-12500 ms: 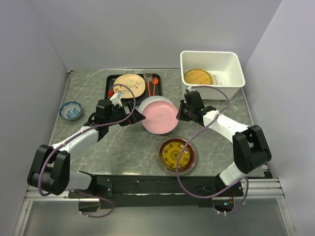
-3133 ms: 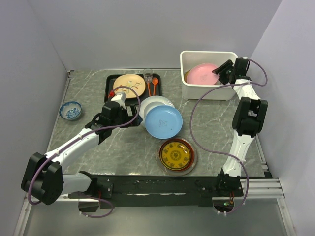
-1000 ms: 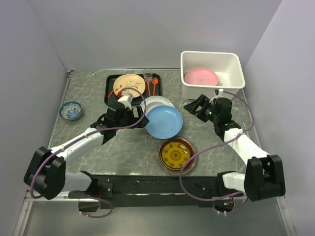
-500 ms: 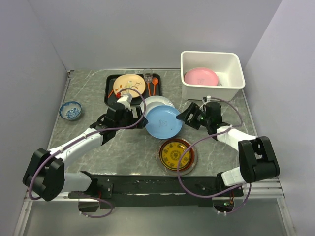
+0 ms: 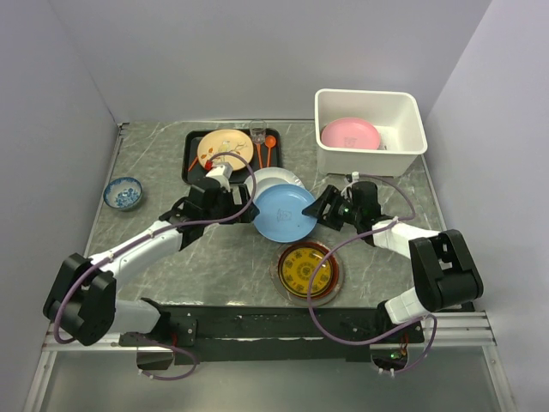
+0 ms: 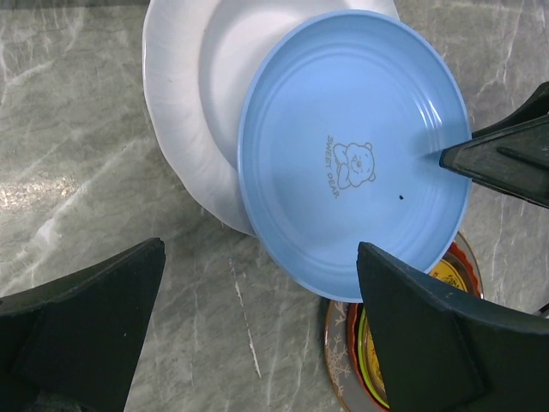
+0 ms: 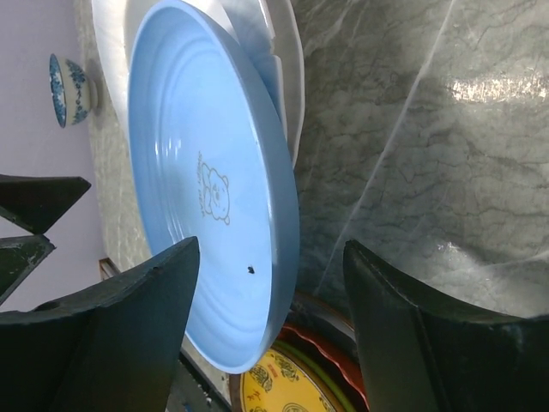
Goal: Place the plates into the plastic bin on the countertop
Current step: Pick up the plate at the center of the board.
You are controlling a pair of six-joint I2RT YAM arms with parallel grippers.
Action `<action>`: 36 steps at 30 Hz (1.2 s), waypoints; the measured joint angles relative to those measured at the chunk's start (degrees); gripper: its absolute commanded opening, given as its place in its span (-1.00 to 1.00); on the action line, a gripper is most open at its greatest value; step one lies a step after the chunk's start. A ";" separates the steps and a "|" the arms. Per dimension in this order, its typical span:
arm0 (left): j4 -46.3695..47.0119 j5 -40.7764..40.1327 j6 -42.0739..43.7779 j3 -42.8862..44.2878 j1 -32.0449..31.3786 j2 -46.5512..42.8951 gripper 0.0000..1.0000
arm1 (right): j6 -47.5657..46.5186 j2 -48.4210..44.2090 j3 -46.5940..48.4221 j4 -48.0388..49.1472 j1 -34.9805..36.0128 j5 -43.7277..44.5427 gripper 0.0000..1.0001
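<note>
A light blue plate with a bear print leans tilted on a white plate, its near edge over a stack of plates topped by a gold-patterned one. My right gripper is open, and its fingers straddle the right rim of the blue plate without touching it. To the plate's left, my left gripper stands wide open with nothing in it, the blue plate just ahead of it. A pink plate lies in the white plastic bin. A cream floral plate rests on a black tray.
The black tray at the back also carries orange utensils. A small blue-patterned bowl sits at the far left of the countertop. Grey walls close in the back and both sides.
My right arm has swung left from beside the bin to the blue plate's right rim, and its jaws have narrowed a little. The left arm has barely moved.
</note>
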 measured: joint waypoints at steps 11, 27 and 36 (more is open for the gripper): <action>0.00 -0.04 0.04 1.01 -0.02 0.31 0.99 | -0.24 2.71 -0.26 1.25 0.07 -1.60 -1.00; -2.73 -4.37 0.59 1.01 -0.02 -4.46 0.99 | -0.46 2.16 -0.94 -0.44 0.07 -2.16 -1.00; -2.16 -4.79 0.59 0.98 -0.02 -5.35 0.99 | -0.76 -7.58 -2.27 -4.17 0.07 0.55 -1.00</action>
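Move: For the right hand, the middle of the blue plate is about 8 cm to the left, level fore and aft and some 2 cm lower; its right rim is at the open fingertips. The white plate beneath it is centred about 10 cm left and 5 cm ahead, 3 cm down. The yellow plate stack is roughly 13 cm back and 2 cm left, 4 cm down. From the left hand, the blue plate lies about 9 cm right, 1 cm back and 8 cm below. Down about 2 cm and slightly back goes the right hand while its fingers shut, one on each side of the blue plate's right rim. It holds that pinch low for a moment, then lifts about 3.5 cm, easing back. The left hand, still open and empty, rises some 3 cm and shifts a little left, clear of the plate. ##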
